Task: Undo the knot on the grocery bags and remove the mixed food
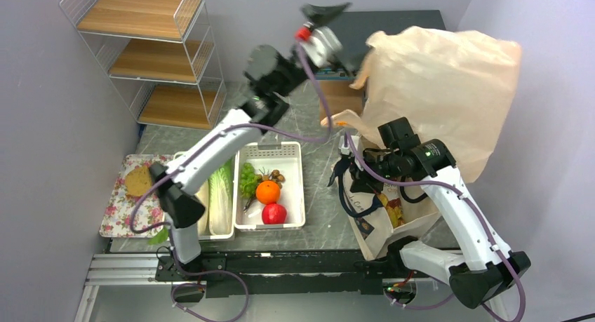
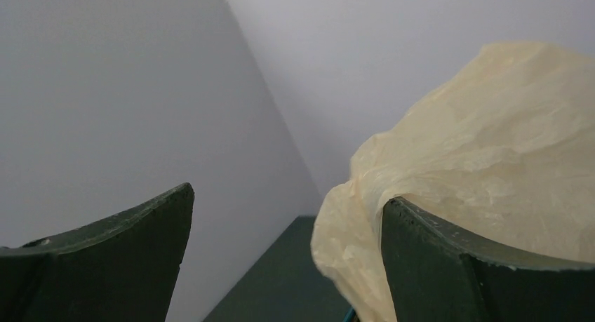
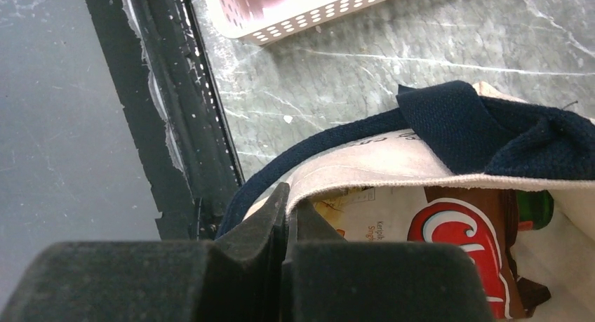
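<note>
The peach-beige plastic bag (image 1: 438, 83) billows high at the back right; no knot shows on it. My left gripper (image 1: 335, 13) is raised beside it and open, and the film (image 2: 491, 153) lies over one finger (image 2: 484, 280) with nothing between the jaws. My right gripper (image 3: 289, 208) is shut on the rim of the cream canvas tote (image 1: 393, 220). Inside the tote are a red snack packet (image 3: 463, 245) and a green bottle (image 3: 537, 208). An orange (image 1: 267, 191), apple (image 1: 273, 213), grapes (image 1: 247, 178) and cabbage (image 1: 222, 196) lie in white baskets (image 1: 295, 161).
A floral tray (image 1: 116, 220) at the left holds a bread slice (image 1: 137, 182). A wire shelf rack (image 1: 151, 48) stands at the back left. The tote's navy strap (image 3: 477, 125) hangs outside its rim. The table's black front rail (image 3: 175, 111) runs beside my right gripper.
</note>
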Action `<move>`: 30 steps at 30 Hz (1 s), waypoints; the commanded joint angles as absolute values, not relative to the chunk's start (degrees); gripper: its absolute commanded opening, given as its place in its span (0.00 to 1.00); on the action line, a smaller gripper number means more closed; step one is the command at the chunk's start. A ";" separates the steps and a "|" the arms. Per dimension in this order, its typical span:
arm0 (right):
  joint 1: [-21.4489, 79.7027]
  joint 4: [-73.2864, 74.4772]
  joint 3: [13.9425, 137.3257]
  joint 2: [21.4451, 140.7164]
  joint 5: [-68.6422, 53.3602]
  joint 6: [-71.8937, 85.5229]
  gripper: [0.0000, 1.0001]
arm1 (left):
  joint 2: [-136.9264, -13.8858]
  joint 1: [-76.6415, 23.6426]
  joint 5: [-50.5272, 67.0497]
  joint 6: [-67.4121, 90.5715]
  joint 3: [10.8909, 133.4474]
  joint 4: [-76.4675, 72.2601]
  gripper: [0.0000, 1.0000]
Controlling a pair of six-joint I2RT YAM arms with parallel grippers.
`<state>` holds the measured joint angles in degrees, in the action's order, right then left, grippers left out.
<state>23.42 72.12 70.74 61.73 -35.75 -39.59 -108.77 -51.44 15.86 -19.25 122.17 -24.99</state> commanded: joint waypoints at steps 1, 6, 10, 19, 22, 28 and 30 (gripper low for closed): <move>23.79 71.29 72.04 59.68 -33.75 -37.28 0.00 | -95.26 -41.52 19.32 -7.83 112.86 -18.91 0.99; 23.82 67.43 71.79 58.49 -32.42 -35.42 0.00 | -84.75 -37.63 28.86 -7.20 99.22 -13.55 0.99; 23.82 65.23 71.21 58.12 -31.66 -34.75 0.00 | -82.24 -38.78 39.96 -14.62 95.77 -3.55 0.97; 23.81 62.73 71.17 57.21 -32.01 -33.74 0.02 | -83.18 -41.73 42.02 -20.23 97.26 7.40 0.53; 23.81 62.02 71.55 56.54 -31.55 -32.62 0.23 | -83.40 -41.56 34.11 -19.02 97.61 5.53 0.07; 23.77 60.35 74.42 54.72 -28.54 -27.44 0.76 | -81.03 -41.09 26.42 -17.86 93.67 -3.85 0.00; 23.81 59.26 76.11 54.24 -27.71 -25.16 0.90 | -80.67 -41.08 24.82 -17.76 93.05 -4.55 0.00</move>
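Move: The loose grocery bag billows with its middle about 18 cm right of the open left hand, roughly 5 cm nearer the base and 10 cm lower. From that hand the basket with the orange lies some 18 cm left, 13 cm back, 57 cm down. The right hand still grips the tote bag's rim, with the tote's middle about 10 cm right, 3 cm back, 10 cm below. Left hand sweeps about 10 cm left and drops 12, pinching the grocery bag; right fingers release the tote rim. ##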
